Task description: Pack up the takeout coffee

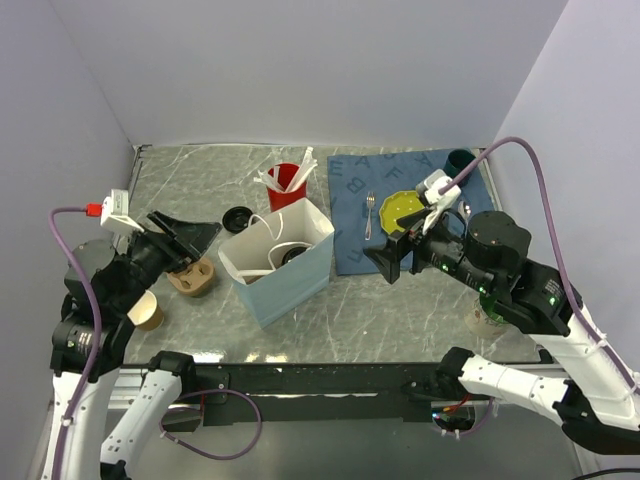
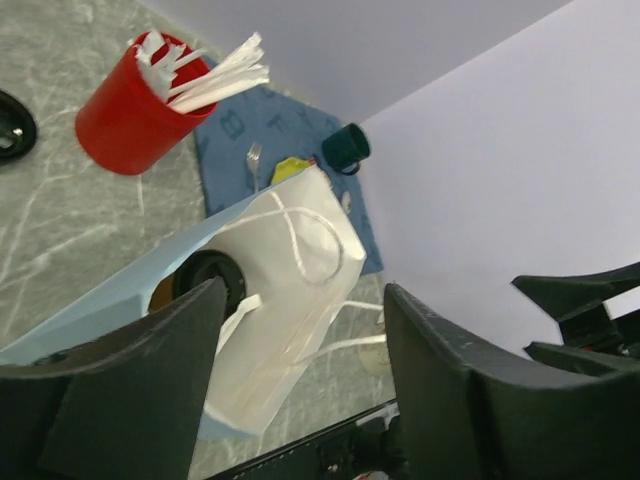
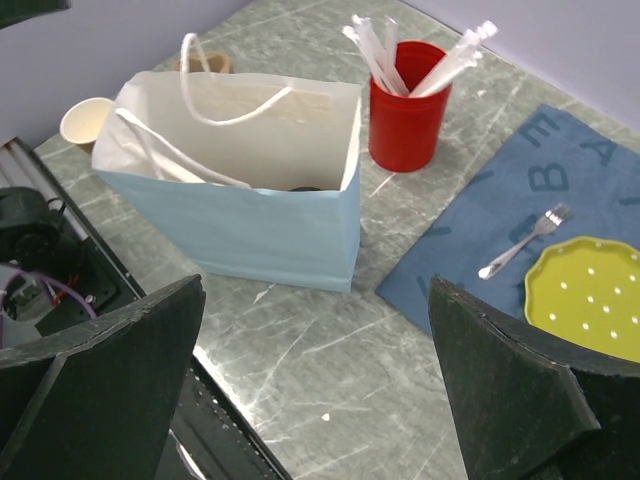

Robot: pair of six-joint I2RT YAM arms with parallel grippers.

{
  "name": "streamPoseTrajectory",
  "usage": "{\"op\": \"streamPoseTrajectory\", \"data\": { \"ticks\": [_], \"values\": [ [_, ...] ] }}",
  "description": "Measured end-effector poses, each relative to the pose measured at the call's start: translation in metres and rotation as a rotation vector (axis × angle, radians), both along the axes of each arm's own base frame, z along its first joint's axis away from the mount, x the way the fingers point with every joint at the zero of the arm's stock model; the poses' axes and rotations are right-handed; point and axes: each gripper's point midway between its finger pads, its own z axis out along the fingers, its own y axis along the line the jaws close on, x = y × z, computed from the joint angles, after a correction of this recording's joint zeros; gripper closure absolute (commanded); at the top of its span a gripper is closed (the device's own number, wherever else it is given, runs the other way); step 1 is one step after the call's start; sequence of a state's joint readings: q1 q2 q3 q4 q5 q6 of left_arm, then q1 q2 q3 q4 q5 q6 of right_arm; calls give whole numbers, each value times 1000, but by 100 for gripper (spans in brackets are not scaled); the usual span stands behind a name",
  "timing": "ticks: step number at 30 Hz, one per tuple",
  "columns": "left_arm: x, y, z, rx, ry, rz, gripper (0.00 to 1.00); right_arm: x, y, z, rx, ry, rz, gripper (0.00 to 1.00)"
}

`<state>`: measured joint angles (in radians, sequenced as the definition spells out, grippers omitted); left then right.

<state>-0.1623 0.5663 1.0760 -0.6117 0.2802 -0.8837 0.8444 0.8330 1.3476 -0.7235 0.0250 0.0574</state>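
The takeout coffee stands inside the light blue paper bag; only its round black lid shows over the bag's white lining. In the left wrist view the lid sits deep in the bag. From the right wrist only a dark sliver of the lid peeks above the bag's near wall. My left gripper hangs open just left of the bag, holding nothing. My right gripper is wide open right of the bag, above bare table.
A red cup of white utensils stands behind the bag, with a loose black lid to its left. A brown cup carrier and a lidless paper cup sit at left. The blue mat carries a fork, yellow plate and dark mug.
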Motion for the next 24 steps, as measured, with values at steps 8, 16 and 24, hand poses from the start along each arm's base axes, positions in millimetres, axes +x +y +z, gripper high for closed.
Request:
{"op": "streamPoseTrajectory", "data": {
  "ticks": [8, 16, 24],
  "values": [
    [-4, 7, 32, 130, -15, -3, 1, 6, -3, 14, 6, 90, -78, 0],
    [-16, -9, 56, 200, -57, -147, 1, 3, -20, 7, 89, 253, -242, 0],
    [-36, -25, 40, 178, -70, -276, 1, 6, -31, -18, 105, 403, -413, 0]
  ]
}}
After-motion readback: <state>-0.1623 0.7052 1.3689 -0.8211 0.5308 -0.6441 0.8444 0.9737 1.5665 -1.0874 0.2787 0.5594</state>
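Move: The bag stands below both open hands, its middle about 27 cm down: some 4 cm ahead and 13 cm right of the left hand, and about 5 cm ahead and 21 cm left of the right hand. From the left hand, the black lid lies about 18 cm ahead and 1 cm right, the red cup 22 cm ahead and 13 cm right, both on the table some 30 cm or more below. Left hand rises about 5 cm, then draws back, opening fully; right shifts 3 cm right, tipping down, turning clockwise. ##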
